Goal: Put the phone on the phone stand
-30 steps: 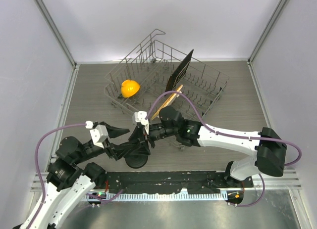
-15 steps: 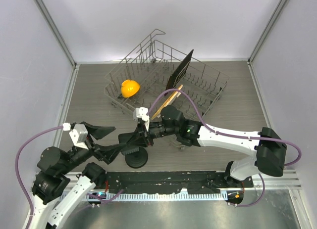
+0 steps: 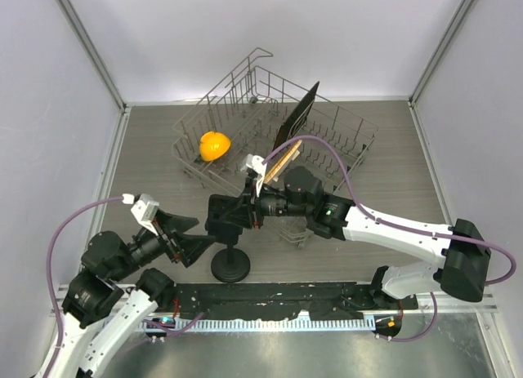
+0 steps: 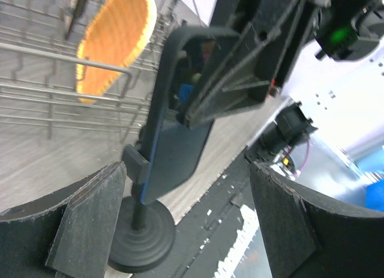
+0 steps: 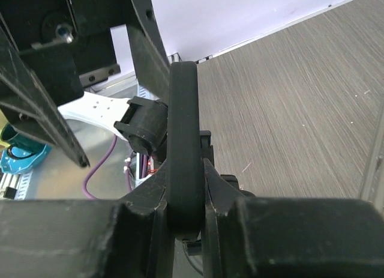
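Note:
The phone [image 3: 217, 210], a glossy black slab, stands on edge above the phone stand [image 3: 230, 266], whose round disc base rests on the table. My right gripper [image 3: 235, 215] is shut on the phone [image 5: 183, 128], which shows edge-on between its fingers [image 5: 219, 188]. In the left wrist view the phone [image 4: 180, 116] rests against the stand's clip [image 4: 133, 164], above the disc base [image 4: 141, 239]. My left gripper [image 3: 192, 237] is open just left of the stand and holds nothing; its fingers [image 4: 90, 224] frame the stand without touching it.
A grey wire dish rack [image 3: 359, 137] stands behind, holding an orange object [image 3: 214, 144], an upright black board [image 3: 298, 117] and a wooden piece [image 3: 278, 166]. A black rail [image 3: 278, 298] runs along the near table edge. White walls close the sides.
My left gripper has opened and drawn back left from the stand. My right gripper has closed on the phone and lifted it up over the stand's clip.

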Robot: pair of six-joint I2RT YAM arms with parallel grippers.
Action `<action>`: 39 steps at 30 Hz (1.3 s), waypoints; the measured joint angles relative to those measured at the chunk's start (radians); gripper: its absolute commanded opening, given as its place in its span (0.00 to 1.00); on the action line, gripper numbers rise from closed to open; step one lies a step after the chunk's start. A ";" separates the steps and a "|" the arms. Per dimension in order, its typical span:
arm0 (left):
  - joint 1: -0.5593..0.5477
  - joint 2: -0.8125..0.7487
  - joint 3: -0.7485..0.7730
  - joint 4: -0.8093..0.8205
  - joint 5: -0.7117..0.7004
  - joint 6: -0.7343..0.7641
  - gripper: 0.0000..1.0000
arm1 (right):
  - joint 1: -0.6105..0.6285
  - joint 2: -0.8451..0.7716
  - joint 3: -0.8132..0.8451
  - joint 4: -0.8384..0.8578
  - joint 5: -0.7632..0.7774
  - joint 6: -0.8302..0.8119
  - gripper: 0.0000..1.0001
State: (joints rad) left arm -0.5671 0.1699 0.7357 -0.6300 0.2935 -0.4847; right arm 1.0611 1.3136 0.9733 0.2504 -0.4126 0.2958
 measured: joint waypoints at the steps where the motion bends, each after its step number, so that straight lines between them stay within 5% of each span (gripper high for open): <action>1: 0.000 0.008 -0.008 0.005 0.026 -0.007 0.84 | -0.008 -0.004 0.000 0.002 -0.006 0.006 0.00; 7: 0.000 0.106 -0.068 0.079 0.210 -0.049 0.69 | -0.045 -0.013 0.005 0.002 -0.045 0.033 0.01; 13: 0.000 0.137 -0.076 0.105 0.274 -0.061 0.69 | -0.061 -0.013 0.021 0.002 -0.087 0.044 0.00; 30: 0.000 0.095 -0.002 0.079 0.145 -0.060 0.67 | -0.081 -0.079 0.085 -0.050 -0.191 0.035 0.00; 36: 0.000 0.122 -0.045 0.126 0.208 -0.081 0.34 | -0.081 -0.090 0.085 -0.050 -0.215 0.040 0.00; 39: 0.000 0.140 -0.056 0.148 0.247 -0.083 0.26 | -0.081 -0.092 0.085 -0.049 -0.227 0.043 0.00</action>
State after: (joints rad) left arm -0.5674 0.3096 0.6792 -0.4824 0.5407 -0.5674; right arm 0.9798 1.2217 1.0588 0.2016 -0.6395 0.3393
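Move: The black clamp on the phone stand, at the phone's lower edge, lies about 4 cm right of the left hand, 2 cm ahead and 1 cm below. The phone's middle is 6 cm right, 3 cm ahead and 2 cm above; the stand's base is 5 cm right, 2 cm back and some 18 cm down. From the right hand, which already holds the phone, the clamp is roughly 6 cm left, 4 cm back and 5 cm below. Left hand shifts about 4 cm right, fingers closing around the stand's clamp, while right raises the held phone 6.5 cm. ##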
